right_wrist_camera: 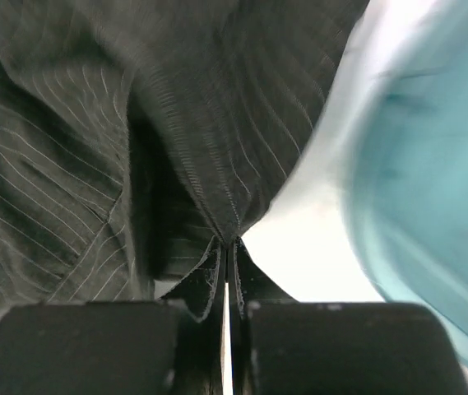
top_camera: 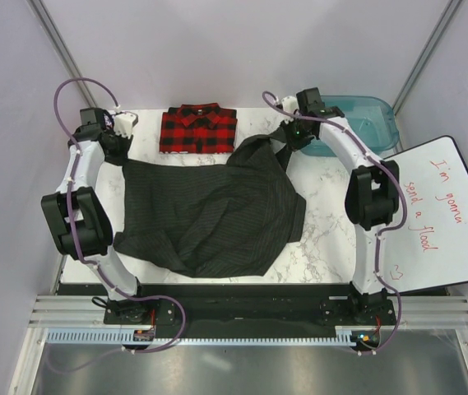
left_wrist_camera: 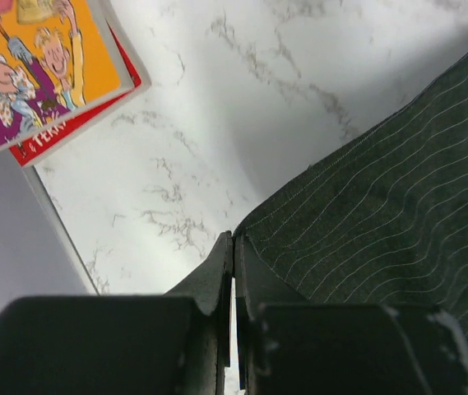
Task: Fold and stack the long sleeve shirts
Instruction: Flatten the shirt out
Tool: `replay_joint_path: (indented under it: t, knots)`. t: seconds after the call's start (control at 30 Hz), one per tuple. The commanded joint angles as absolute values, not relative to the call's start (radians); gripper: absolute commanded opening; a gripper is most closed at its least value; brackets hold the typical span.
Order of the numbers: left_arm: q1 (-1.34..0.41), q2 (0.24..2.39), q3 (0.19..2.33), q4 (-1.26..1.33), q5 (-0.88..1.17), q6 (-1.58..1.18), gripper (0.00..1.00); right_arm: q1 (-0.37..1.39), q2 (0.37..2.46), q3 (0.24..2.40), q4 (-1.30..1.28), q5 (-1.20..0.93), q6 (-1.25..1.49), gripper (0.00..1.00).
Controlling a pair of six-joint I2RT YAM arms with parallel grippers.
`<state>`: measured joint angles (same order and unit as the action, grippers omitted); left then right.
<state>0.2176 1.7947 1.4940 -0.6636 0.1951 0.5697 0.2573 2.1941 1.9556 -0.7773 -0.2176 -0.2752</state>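
The dark charcoal pinstriped shirt (top_camera: pixel 209 210) lies spread and rumpled across the marble table. Its far right part is pulled up into a peak. My right gripper (top_camera: pixel 287 136) is shut on that peak; in the right wrist view the fabric (right_wrist_camera: pixel 217 99) hangs bunched from the closed tips (right_wrist_camera: pixel 232 243). My left gripper (top_camera: pixel 118 141) is at the shirt's far left corner, shut on the hem edge (left_wrist_camera: pixel 382 206) right at the tips (left_wrist_camera: pixel 234 239). The red-and-black plaid shirt (top_camera: pixel 198 128) lies folded at the back of the table, apart from both grippers.
A teal plastic bin (top_camera: pixel 365 115) stands at the back right, close behind the right gripper. A whiteboard (top_camera: pixel 443 214) with red writing leans at the right edge. A colourful paperback book (left_wrist_camera: pixel 44 66) lies near the table's left edge, beyond the left gripper.
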Motion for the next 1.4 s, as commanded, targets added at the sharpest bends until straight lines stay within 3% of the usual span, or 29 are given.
replay_joint_path:
  t: [0.0, 0.2, 0.53, 0.7, 0.87, 0.9, 0.93, 1.0, 1.03, 1.1, 1.13, 1.23, 1.37]
  knots:
    - [0.227, 1.698, 1.563, -0.594, 0.345, 0.421, 0.02, 0.244, 1.926, 1.974, -0.640, -0.075, -0.216, 0.00]
    - [0.226, 1.608, 1.532, -0.517, 0.429, 0.391, 0.02, 0.244, 1.795, 1.965, -0.568, -0.006, -0.219, 0.00]
    - [0.227, 1.543, 1.417, -0.546, 0.466, 0.476, 0.02, 0.377, 1.799, 1.938, -0.693, -0.095, -0.253, 0.00]
    - [0.227, 1.554, 1.385, -0.554, 0.443, 0.463, 0.02, 0.491, 1.876, 1.904, -0.646, -0.129, -0.212, 0.00]
    - [0.227, 1.612, 1.393, -0.561, 0.420, 0.431, 0.02, 0.518, 2.084, 2.023, -0.629, -0.189, -0.106, 0.01]
    - [0.227, 1.623, 1.399, -0.563, 0.420, 0.428, 0.02, 0.515, 2.115, 2.060, -0.652, -0.198, -0.106, 0.09]
    - [0.227, 1.632, 1.402, -0.561, 0.416, 0.422, 0.02, 0.514, 2.169, 2.124, -0.666, -0.210, -0.107, 0.28]
    - [0.229, 1.660, 1.425, -0.574, 0.417, 0.417, 0.02, 0.483, 2.192, 2.173, -0.699, -0.277, -0.124, 0.48]
    - [0.229, 1.667, 1.433, -0.581, 0.420, 0.417, 0.02, 0.470, 2.191, 2.178, -0.703, -0.305, -0.130, 0.66]
    - [0.229, 1.690, 1.456, -0.597, 0.440, 0.425, 0.02, 0.415, 2.175, 2.163, -0.727, -0.403, -0.170, 0.78]
    - [0.229, 1.698, 1.466, -0.606, 0.451, 0.431, 0.02, 0.396, 2.160, 2.140, -0.744, -0.446, -0.193, 0.91]
    - [0.229, 1.730, 1.502, -0.637, 0.494, 0.439, 0.02, 0.350, 2.148, 2.096, -0.833, -0.523, -0.288, 0.98]
    - [0.229, 1.767, 1.534, -0.658, 0.514, 0.446, 0.02, 0.336, 2.175, 2.054, -0.888, -0.600, -0.340, 0.88]
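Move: The left hand already holds the dark shirt's far left corner, to be taken to a spot level with it and about 5 cm right, 8 cm below. Roughly 10 cm ahead and 5 cm left of this hand lies the book; the folded plaid shirt is 13 cm ahead, 21 cm right. The right hand grips bunched shirt cloth; its drop spot is about 15 cm left, 2 cm back, 6 cm below. From it the plaid shirt lies 7 cm ahead, 25 cm left, and the teal bin 8 cm ahead, 17 cm right. Whip the right gripper's cloth straight up about 25 cm, then swing it left and down to 15 cm left of its start, opening the fingers wide on the way down to let the cloth go, and come back right some 7 cm. Meanwhile keep the left corner pinched, lift about 10 cm while easing right, and lower most of the way again. ##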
